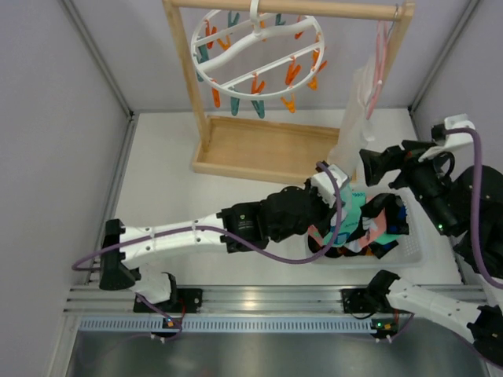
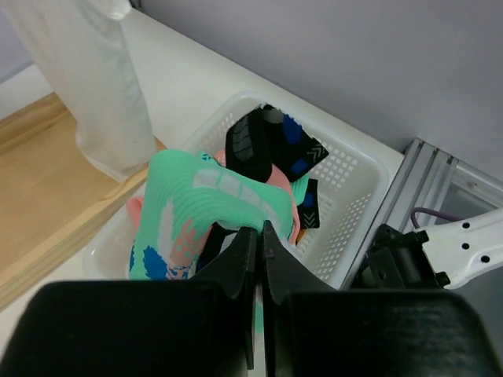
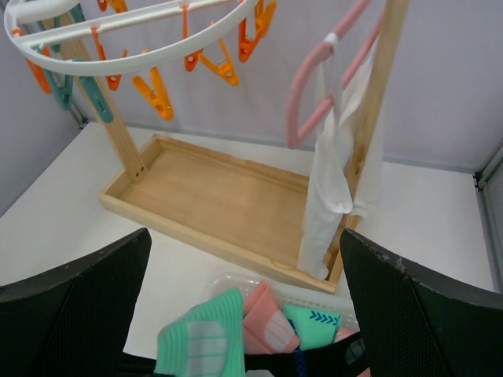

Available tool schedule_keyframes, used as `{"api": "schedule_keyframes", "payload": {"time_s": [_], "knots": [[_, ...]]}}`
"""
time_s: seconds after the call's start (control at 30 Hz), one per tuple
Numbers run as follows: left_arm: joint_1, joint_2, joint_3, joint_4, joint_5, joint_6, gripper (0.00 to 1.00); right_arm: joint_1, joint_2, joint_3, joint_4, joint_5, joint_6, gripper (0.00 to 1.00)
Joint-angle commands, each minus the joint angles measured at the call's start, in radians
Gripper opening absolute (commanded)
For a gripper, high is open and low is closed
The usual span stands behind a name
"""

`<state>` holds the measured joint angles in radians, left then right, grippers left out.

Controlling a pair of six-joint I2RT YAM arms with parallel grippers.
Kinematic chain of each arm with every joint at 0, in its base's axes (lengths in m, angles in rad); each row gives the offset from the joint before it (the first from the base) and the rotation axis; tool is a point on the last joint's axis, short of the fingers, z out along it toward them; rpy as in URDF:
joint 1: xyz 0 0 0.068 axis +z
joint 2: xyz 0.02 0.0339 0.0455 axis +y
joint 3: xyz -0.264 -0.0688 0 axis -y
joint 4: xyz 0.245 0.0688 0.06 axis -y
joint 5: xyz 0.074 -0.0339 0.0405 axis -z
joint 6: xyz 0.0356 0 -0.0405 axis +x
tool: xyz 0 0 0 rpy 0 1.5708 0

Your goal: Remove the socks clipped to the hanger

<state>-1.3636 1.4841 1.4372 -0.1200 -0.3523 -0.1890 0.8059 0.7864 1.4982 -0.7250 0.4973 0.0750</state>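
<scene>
The hanger (image 1: 255, 55) is a white ring with orange and teal pins, hung on the wooden rack; no pin in view holds anything. It also shows in the right wrist view as the hanger (image 3: 134, 59). My left gripper (image 1: 343, 198) (image 2: 261, 232) reaches over the white basket (image 1: 413, 253) and is shut on a teal-mint patterned sock (image 2: 212, 192) (image 3: 200, 338), which drapes over its tips. More socks lie in the basket, a black one (image 2: 259, 141) and a pink one (image 3: 267, 314). My right gripper (image 1: 391, 166) (image 3: 244, 236) hovers wide open just behind the basket, holding nothing.
The wooden rack's base tray (image 1: 263, 149) (image 3: 212, 196) stands behind the basket. A long white garment (image 3: 330, 188) (image 2: 94, 78) hangs on a thin pink clothes hanger (image 3: 314, 86) at the rack's right post. Grey walls close in on both sides.
</scene>
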Motion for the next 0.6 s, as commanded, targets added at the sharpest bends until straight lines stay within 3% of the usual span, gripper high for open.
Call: {"api": "schedule_keyframes", "payload": {"time_s": [0.0, 0.1, 0.37, 0.47, 0.57], "knots": [[0.017, 0.071, 0.084, -0.024, 0.080, -0.020, 0.00, 0.012, -0.045, -0.029, -0.034, 0.066, 0.025, 0.99], [0.076, 0.161, 0.126, -0.026, 0.223, -0.075, 0.00, 0.010, -0.071, -0.042, -0.034, 0.083, 0.025, 0.99], [0.145, 0.314, 0.204, -0.023, 0.348, -0.180, 0.00, 0.010, -0.067, -0.133, -0.014, 0.112, 0.031, 0.99], [0.208, 0.376, 0.222, -0.023, 0.495, -0.280, 0.00, 0.010, -0.039, -0.156, -0.014, 0.112, 0.046, 0.99], [0.262, 0.424, 0.218, -0.023, 0.552, -0.343, 0.00, 0.010, -0.033, -0.180, 0.002, 0.113, 0.055, 0.99]]}}
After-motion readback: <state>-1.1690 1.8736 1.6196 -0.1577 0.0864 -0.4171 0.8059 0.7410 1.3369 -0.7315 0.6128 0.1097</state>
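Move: The left fingers already pinch a mint sock, which hangs over the near-left part of the sock bin; the middle of the bin lies about 6 cm ahead of that hand, 11 cm to its right and 25 cm below. The black socks in the bin are some 9 cm ahead, 17 cm right and 22 cm below, and the white cloth hangs roughly 20 cm ahead, 5 cm right and 5 cm lower. From the empty right hand, the bin is about 1 cm ahead, 6 cm right and 37 cm below. Keeping its shut-fingered pinch on the mint sock, the left hand sinks some 12 cm towards the sock bin while working about 7 cm to the right and a little forward, its fingers tipping some 20 degrees farther down, so that the sock's free part comes down over the pile. The right hand, open and holding nothing, first finishes easing a couple of centimetres right and slightly back, then goes down about 5 cm above the bin, drifting back a little forward and left. ##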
